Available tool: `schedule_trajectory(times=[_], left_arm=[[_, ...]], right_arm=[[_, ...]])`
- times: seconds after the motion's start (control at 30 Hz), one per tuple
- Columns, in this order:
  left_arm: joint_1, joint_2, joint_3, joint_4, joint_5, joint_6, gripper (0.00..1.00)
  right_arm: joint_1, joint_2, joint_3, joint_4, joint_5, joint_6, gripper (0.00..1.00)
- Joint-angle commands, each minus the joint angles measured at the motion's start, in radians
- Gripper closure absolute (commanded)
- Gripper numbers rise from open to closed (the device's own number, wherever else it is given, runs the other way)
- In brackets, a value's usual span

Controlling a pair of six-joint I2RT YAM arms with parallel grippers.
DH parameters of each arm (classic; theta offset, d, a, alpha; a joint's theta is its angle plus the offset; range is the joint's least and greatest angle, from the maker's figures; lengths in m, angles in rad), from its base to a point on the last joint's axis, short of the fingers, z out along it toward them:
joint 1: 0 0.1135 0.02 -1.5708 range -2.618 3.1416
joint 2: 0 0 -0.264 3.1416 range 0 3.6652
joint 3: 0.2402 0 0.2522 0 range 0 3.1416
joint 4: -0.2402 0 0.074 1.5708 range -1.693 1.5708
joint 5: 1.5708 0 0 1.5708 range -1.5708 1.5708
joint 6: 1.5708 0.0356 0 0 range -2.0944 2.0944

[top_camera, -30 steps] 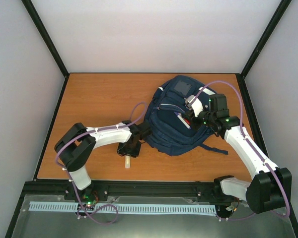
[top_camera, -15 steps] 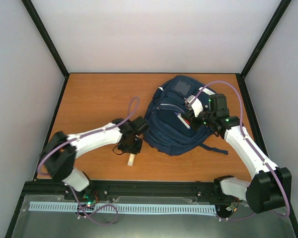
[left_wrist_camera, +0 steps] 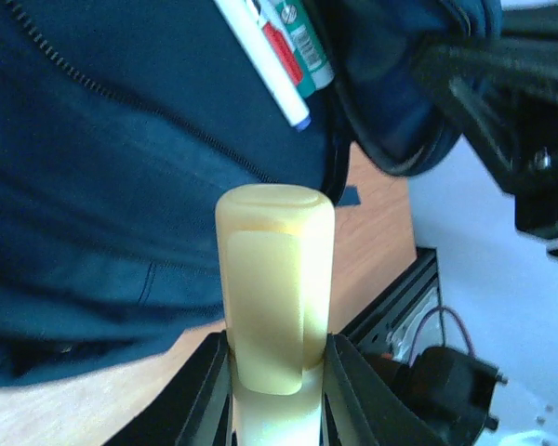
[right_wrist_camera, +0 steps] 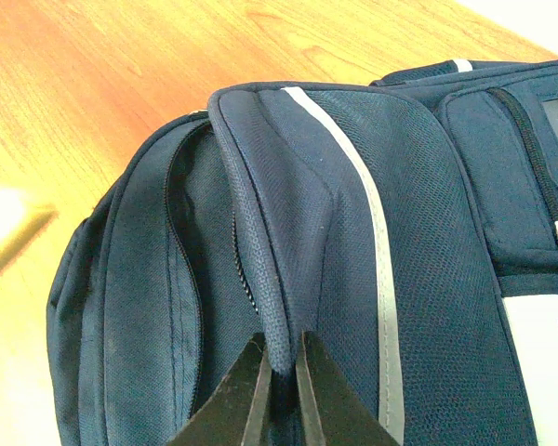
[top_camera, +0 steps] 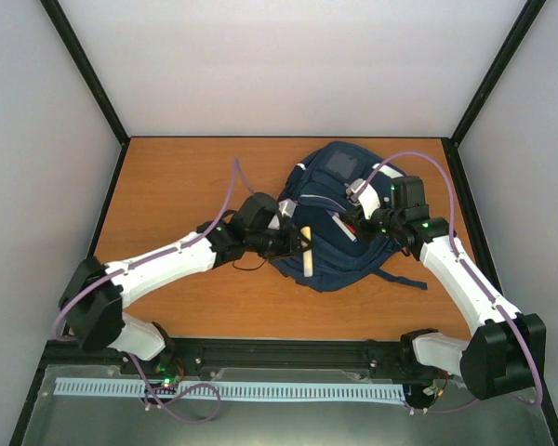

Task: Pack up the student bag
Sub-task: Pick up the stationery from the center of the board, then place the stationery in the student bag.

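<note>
The student bag (top_camera: 339,269) lies on the right half of the wooden table, navy with a thin white stripe (right_wrist_camera: 377,251). My left gripper (top_camera: 294,243) reaches over its left side, shut on a pale yellow stick (top_camera: 307,263) that points toward the near edge. In the left wrist view the stick (left_wrist_camera: 274,269) stands between the black fingers (left_wrist_camera: 209,372) above the bag's fabric (left_wrist_camera: 93,186). Markers (left_wrist_camera: 284,51) poke out of the bag's opening. My right gripper (right_wrist_camera: 281,358) is shut on the bag's raised flap seam (right_wrist_camera: 260,232), at the bag's right side (top_camera: 361,216).
A dark strap (top_camera: 405,279) trails from the bag onto the table at the right. The black frame rail (top_camera: 288,351) runs along the near edge. White walls close in the table on three sides. Bare wood (top_camera: 177,186) lies left of the bag.
My left gripper shut on the yellow stick on the table in front of the bag, lifted it and swung right over the bag. The right gripper kept still on the flap.
</note>
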Motion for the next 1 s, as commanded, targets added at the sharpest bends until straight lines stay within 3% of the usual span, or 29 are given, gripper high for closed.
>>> schedule_trajectory(times=[0.0, 0.3, 0.73, 0.97], left_arm=[[-0.009, 0.081, 0.063, 0.238, 0.011, -0.116, 0.93], [0.000, 0.264, 0.180, 0.281, -0.100, -0.303, 0.98], [0.032, 0.400, 0.185, 0.442, -0.181, -0.561, 0.97], [0.034, 0.426, 0.166, 0.468, -0.182, -0.630, 0.80]], right_arm=[[-0.011, 0.001, 0.020, 0.028, -0.010, -0.004, 0.92], [-0.012, -0.003, 0.021, 0.027, -0.005, -0.003, 0.93], [-0.014, 0.001, 0.020, 0.030, -0.010, 0.001, 0.92], [-0.016, -0.005, 0.020, 0.028, -0.007, -0.001, 0.93]])
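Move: My left hand already holds the yellow stick; the open mouth of the bag's front pocket is about 9 cm ahead of it, 7 cm to its right and 7 cm lower. The pens already inside lie about 8 cm ahead, 9 cm right and 10 cm down; the raised pocket edge is about 7 cm ahead, 12 cm right, level with the hand. From my right hand, which pinches that edge, the mouth is about 5 cm left, 2 cm ahead and 8 cm below. I carry the yellow stick into the pocket mouth with my left hand: first forward and right in equal parts, then mostly forward while sinking about 5 cm, some 11 cm forward in all. On the way the wrist swings some 30 degrees, mainly counter-clockwise, bringing the fingertips in under the raised edge, still gripping the stick. My right hand stays put and keeps pinching that edge up. ##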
